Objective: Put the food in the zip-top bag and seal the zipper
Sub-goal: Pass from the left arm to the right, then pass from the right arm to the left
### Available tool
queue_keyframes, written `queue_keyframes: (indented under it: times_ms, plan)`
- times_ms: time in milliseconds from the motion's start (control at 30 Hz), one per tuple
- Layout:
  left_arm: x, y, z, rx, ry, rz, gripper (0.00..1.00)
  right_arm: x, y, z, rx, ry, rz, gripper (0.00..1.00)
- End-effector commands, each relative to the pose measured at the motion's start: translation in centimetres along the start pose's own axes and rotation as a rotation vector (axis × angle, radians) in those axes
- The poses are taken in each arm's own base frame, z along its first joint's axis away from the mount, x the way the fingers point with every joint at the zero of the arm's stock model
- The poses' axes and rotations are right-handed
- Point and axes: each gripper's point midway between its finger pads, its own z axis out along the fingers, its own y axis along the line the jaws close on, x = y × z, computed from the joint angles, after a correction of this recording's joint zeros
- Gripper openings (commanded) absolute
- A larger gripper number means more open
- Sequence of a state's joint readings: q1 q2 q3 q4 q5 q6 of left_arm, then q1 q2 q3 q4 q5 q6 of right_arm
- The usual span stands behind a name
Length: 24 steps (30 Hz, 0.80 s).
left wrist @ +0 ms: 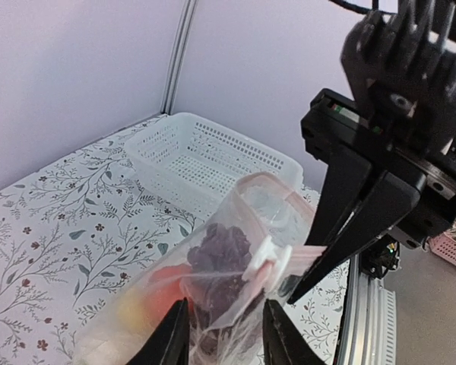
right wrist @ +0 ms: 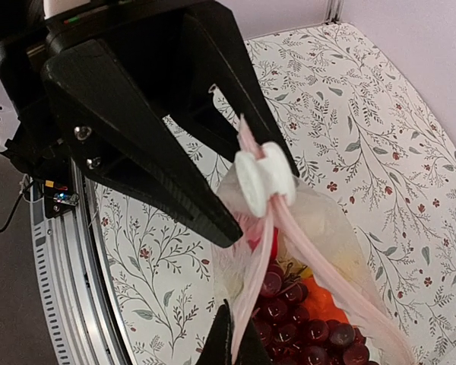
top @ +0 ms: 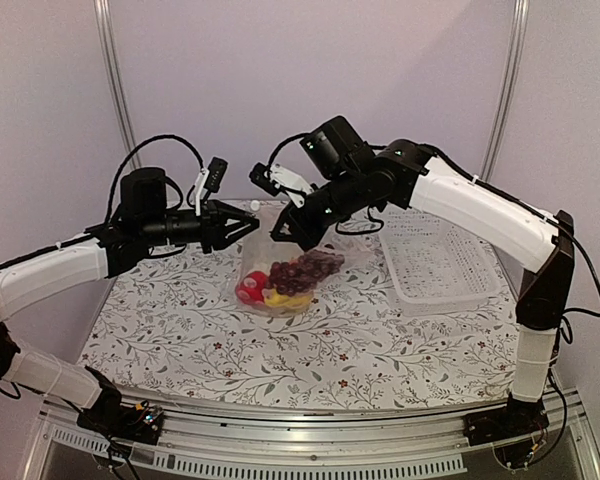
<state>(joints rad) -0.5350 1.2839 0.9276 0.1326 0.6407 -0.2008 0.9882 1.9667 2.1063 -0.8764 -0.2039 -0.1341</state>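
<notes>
The clear zip-top bag (top: 280, 252) stands mid-table with the food inside: a dark red grape bunch (top: 306, 270), a red piece (top: 249, 290) and a yellow piece (top: 280, 298). Its zipper (right wrist: 319, 251) is a pink strip with a white slider (right wrist: 264, 179), lifted at the bag's mouth. My right gripper (right wrist: 232, 319) is shut on the pink strip below the slider, above the grapes (right wrist: 327, 334) and an orange piece (right wrist: 319, 298). My left gripper (left wrist: 226, 300) is open, its fingers on either side of the bag's slider end without pinching it. In the top view both grippers meet over the bag's mouth.
A white mesh basket (top: 450, 297) sits to the right of the bag, empty; its wall (left wrist: 163, 169) shows beyond the bag in the left wrist view. The floral tablecloth (top: 330, 350) covers the table. A metal rail (top: 310, 440) runs along the near edge.
</notes>
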Motion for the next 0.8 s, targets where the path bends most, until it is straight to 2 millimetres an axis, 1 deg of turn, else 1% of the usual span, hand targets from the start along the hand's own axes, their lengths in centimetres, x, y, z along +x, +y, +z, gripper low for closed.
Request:
queue_keyframes:
  times_ms: [0, 100, 167, 267, 433, 500, 567, 633, 700, 733, 767]
  plan:
    - [-1.0, -0.9, 0.2, 0.038, -0.005, 0.044, 0.31, -0.8, 1.3, -1.6, -0.045, -0.044, -0.028, 0.0]
    - [-1.2, -1.1, 0.5, 0.063, -0.01, 0.045, 0.3, -0.1, 1.3, -1.7, -0.043, -0.029, -0.032, 0.0]
    - [-1.2, -1.2, 0.7, 0.083, -0.011, 0.041, 0.27, 0.1, 1.2, -1.8, -0.037, -0.023, -0.035, 0.0]
    - [-1.2, -1.4, 1.1, 0.107, -0.004, 0.038, 0.2, 0.0, 1.1, -1.9, -0.029, -0.027, -0.034, 0.0]
    - [-1.3, -1.5, 1.3, 0.116, -0.007, 0.05, 0.04, -0.1, 0.5, -2.1, 0.006, -0.026, -0.033, 0.01]
    - [-1.5, -1.6, 1.2, 0.115, -0.01, 0.055, 0.01, -0.3, 0.2, -2.4, 0.03, -0.027, -0.035, 0.11]
    - [-1.8, -1.8, 1.1, 0.113, -0.006, 0.063, 0.0, -0.9, 0.0, -3.2, 0.048, -0.044, -0.043, 0.22]
    - [-1.9, -2.1, 0.9, 0.106, 0.006, 0.082, 0.0, -1.9, -0.1, -4.4, 0.068, -0.078, -0.059, 0.31]
    - [-2.0, -2.4, 0.7, 0.095, 0.023, 0.11, 0.0, -3.0, -0.2, -5.5, 0.086, -0.112, -0.079, 0.36]
    - [-2.0, -2.6, 0.6, 0.091, 0.03, 0.122, 0.0, -3.4, -0.3, -5.8, 0.095, -0.126, -0.087, 0.36]
    - [-1.5, -2.7, 0.4, 0.084, 0.058, 0.117, 0.0, -3.7, -0.4, -6.1, 0.105, -0.139, -0.095, 0.37]
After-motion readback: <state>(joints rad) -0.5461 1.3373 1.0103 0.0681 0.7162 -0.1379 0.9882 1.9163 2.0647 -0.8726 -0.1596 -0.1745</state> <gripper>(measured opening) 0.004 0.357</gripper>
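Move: The zipper's white slider sits almost between the left hand's open fingers, about 2 cm to its right, 1 cm ahead and 1 cm higher. From there the grapes in the bag are some 10 cm right, 4 cm back and 12 cm below; the red food is straight to the rear by 4 cm and 15 cm down. From the right hand, shut on the zipper strip, the slider is roughly 6 cm left, 2 cm ahead and 2 cm up. Left hand eases 1.5 cm right, pinching the zipper beside its slider; then the right hand's fingers open. ##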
